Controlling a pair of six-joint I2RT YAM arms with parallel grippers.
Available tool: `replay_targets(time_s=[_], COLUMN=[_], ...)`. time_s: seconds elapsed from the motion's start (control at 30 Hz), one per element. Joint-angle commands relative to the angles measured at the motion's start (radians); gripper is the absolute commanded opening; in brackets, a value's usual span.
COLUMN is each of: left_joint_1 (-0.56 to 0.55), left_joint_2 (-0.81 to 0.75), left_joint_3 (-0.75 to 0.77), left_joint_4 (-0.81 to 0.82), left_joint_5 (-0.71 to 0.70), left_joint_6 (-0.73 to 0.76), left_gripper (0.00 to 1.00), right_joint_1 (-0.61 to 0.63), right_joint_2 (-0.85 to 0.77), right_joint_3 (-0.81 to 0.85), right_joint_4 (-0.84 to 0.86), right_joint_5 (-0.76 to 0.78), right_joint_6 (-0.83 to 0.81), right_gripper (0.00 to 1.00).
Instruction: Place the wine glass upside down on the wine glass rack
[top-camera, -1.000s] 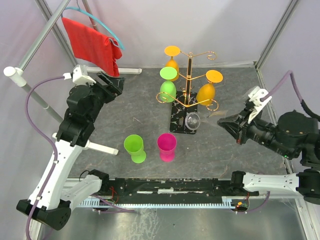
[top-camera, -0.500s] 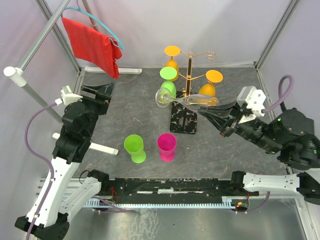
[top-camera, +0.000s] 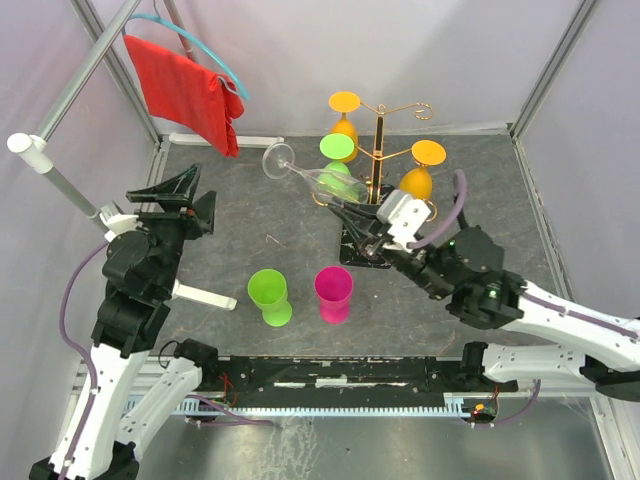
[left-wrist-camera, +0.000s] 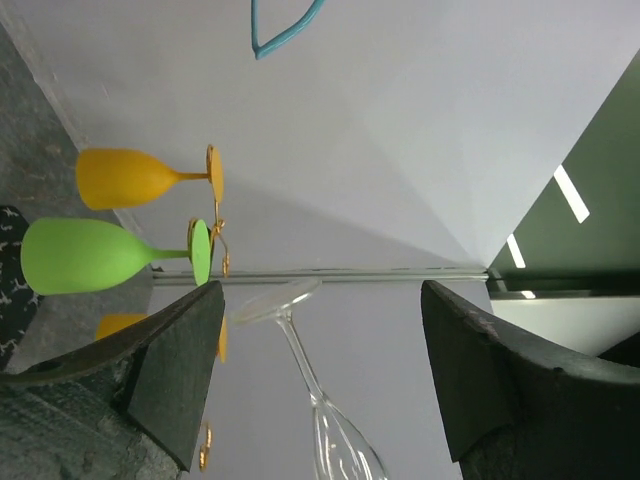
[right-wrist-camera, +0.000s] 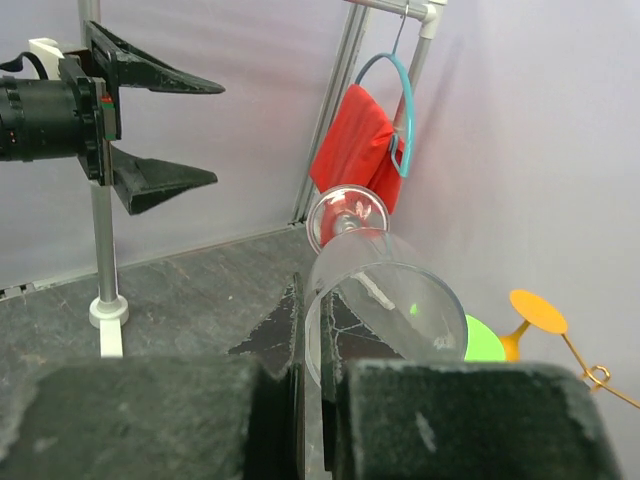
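The clear wine glass lies tilted in the air, foot up and to the left, bowl toward my right gripper. That gripper is shut on the bowl's rim, in front of the wine glass rack, a gold wire stand on a black marble base. My left gripper is raised at the left, open and empty, apart from the glass. In the left wrist view the glass shows between and beyond my open fingers.
Orange and green glasses hang upside down on the rack. A green cup and a pink cup stand on the table near the front. A red cloth hangs on a hanger at the back left.
My right arm has swung left and carried the already raised glass across the front of the rack. My left gripper has risen and turned toward the glass.
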Motion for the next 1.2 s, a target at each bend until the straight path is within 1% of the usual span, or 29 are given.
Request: replay_targets(time_s=[0.0, 0.13, 0.4, 0.57, 0.7, 0.73, 0.83, 1.17], left_joint_1=[0.002, 0.001, 0.002, 0.002, 0.002, 0.002, 0.001, 0.001], left_joint_2=[0.021, 0.042, 0.047, 0.061, 0.080, 0.085, 0.096, 0.122], left_joint_3=[-0.016, -0.018, -0.044, -0.050, -0.069, -0.074, -0.088, -0.106], left_joint_4=[0.059, 0.063, 0.099, 0.126, 0.165, 0.171, 0.190, 0.243], left_joint_5=[0.054, 0.084, 0.104, 0.109, 0.132, 0.139, 0.147, 0.143], left_joint_6=[-0.119, -0.119, -0.127, -0.127, -0.127, -0.153, -0.162, -0.162], left_gripper=[0.86, 0.85, 0.79, 0.74, 0.68, 0.66, 0.62, 0.51], right_joint_1=[-0.001, -0.001, -0.001, 0.001, 0.000, 0.001, 0.002, 0.005], right_joint_2=[0.046, 0.125, 0.243, 0.279, 0.297, 0.302, 0.314, 0.342], right_joint_3=[-0.032, -0.033, 0.018, 0.021, 0.027, 0.028, 0.029, 0.043], right_joint_4=[0.353, 0.448, 0.487, 0.524, 0.543, 0.548, 0.561, 0.556], right_joint_5=[-0.039, -0.083, -0.117, -0.132, -0.142, -0.143, -0.149, -0.159], right_joint_6=[-0.047, -0.053, -0.033, -0.008, 0.011, 0.013, 0.021, 0.023], right_gripper=[0.01, 0.01, 0.01, 0.01, 0.01, 0.01, 0.01, 0.01])
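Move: The stem of the clear wine glass, held by the bowl in my right hand, lies about 16 cm to the right of my left hand, some 3 cm ahead and roughly 1 cm lower. The green goblet on the rack hangs some 13 cm ahead of my left hand, 22 cm to its right and 18 cm down. From my right hand, my open left gripper is about 22 cm to the left, 6 cm farther out and 3 cm lower. I bring the wine glass across to my left gripper: my right hand, still pinching the bowl, sweeps about 11 cm left, sinking a little, fast at first and then easing off. My left hand comes to meet the stem, about 4 cm each forward, right and down, its fingers closing from wide to roughly half open around the stem without yet gripping. ##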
